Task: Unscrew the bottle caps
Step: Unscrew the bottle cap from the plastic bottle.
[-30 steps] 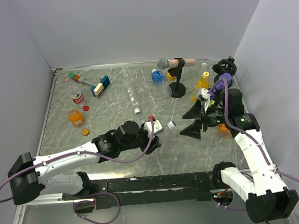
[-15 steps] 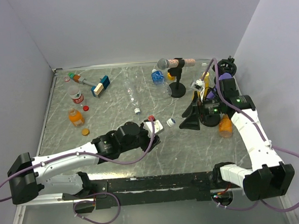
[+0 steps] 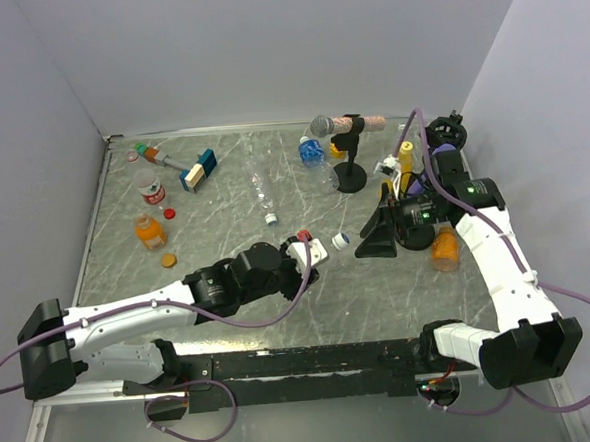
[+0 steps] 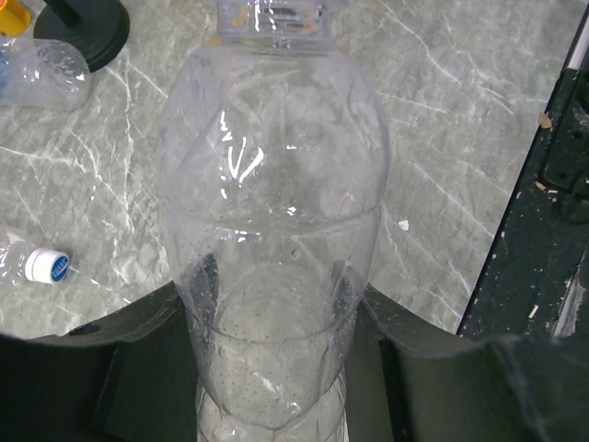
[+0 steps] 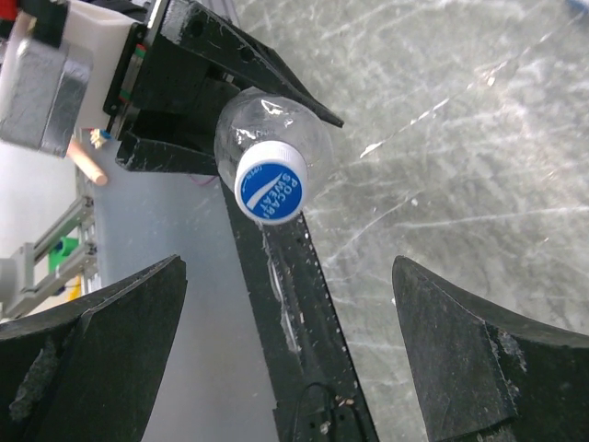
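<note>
My left gripper (image 3: 304, 252) (image 4: 276, 368) is shut on a clear plastic bottle (image 4: 274, 212), its black fingers (image 4: 138, 354) pressing both sides of the body. The bottle lies roughly level above the table, with its neck pointing right. Its blue-and-white cap (image 3: 340, 241) (image 5: 271, 183) is on the neck and faces my right gripper. My right gripper (image 3: 380, 231) (image 5: 290, 354) stands wide open just right of the cap, apart from it, with nothing between its fingers (image 5: 488, 359).
A microphone (image 3: 334, 126) on a black stand base (image 3: 351, 180), a blue-labelled bottle (image 3: 312, 152), a yellow bottle (image 3: 402, 161) and an orange bottle (image 3: 443, 250) crowd the right. A lying clear bottle (image 3: 263, 195), an orange bottle (image 3: 149, 231), loose caps (image 3: 167, 259) and a blue-and-tan block (image 3: 200, 171) lie left.
The right arm swung its elbow back and turned the open gripper to face the cap. The left gripper nudged the held bottle slightly to the right.
</note>
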Robot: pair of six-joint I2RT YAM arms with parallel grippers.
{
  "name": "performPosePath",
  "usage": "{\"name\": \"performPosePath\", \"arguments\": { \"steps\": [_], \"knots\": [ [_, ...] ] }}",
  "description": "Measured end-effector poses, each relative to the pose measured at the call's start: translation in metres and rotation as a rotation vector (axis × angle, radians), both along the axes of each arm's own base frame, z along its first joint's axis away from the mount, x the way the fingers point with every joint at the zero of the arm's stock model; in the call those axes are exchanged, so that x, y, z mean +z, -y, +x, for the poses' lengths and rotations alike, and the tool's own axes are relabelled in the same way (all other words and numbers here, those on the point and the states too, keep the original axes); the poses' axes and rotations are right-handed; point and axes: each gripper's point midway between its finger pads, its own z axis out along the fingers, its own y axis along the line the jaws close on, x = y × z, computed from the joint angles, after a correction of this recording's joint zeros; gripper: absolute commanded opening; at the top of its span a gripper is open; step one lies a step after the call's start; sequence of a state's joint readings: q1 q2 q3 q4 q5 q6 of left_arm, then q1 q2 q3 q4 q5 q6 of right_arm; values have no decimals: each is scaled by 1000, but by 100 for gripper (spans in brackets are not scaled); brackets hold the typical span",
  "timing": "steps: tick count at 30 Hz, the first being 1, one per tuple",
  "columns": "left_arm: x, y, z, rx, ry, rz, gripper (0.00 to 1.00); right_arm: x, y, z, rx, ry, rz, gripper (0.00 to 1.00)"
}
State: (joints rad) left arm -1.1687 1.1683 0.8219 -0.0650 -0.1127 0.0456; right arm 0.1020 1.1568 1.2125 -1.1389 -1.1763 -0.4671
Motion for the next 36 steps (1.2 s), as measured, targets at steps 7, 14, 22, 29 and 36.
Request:
{"name": "performPosePath", "arguments": {
  "steps": [7, 14, 22, 29, 36],
  "knots": [
    [-7, 5, 1, -16, 7, 31, 17, -9, -15, -8, 57, -41, -45, 92],
    [-7, 7, -2, -30, 4, 29, 17, -17, -19, -6, 61, -96, -58, 77],
    [-8, 8, -5, -41, 1, 28, 17, -16, -23, 2, 68, -120, -63, 67],
    [-8, 9, -5, -42, 2, 26, 17, -10, -24, 4, 69, -101, -56, 40],
    [-11, 10, -4, -42, 3, 36, 17, -10, -24, 2, 71, -113, -56, 16]
  ]
}}
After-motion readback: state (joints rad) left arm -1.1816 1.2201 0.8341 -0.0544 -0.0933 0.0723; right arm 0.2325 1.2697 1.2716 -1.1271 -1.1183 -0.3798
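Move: The white cap on the clear bottle held by the left hand sits about 4 cm to the left of the open right hand, straight ahead 0 and level in height. From the right hand, an uncapped-looking stretch of table separates it from the lying clear bottle, some 21 cm left and 22 cm ahead, and the orange bottle, about 24 cm right and 2 cm ahead, both some 24 cm lower. From the left hand the cap is about 6 cm ahead, 6 cm right and 6 cm higher. Leftward by about 2.5 cm, the right hand brings its open fingers around the bottle's cap, easing slightly back, then forward again, and dipping some 2 cm before rising halfway; its fingers then close and pinch the cap from both sides. The left hand keeps its grip on the bottle and shifts it about 1 cm right and down towards the right hand. ##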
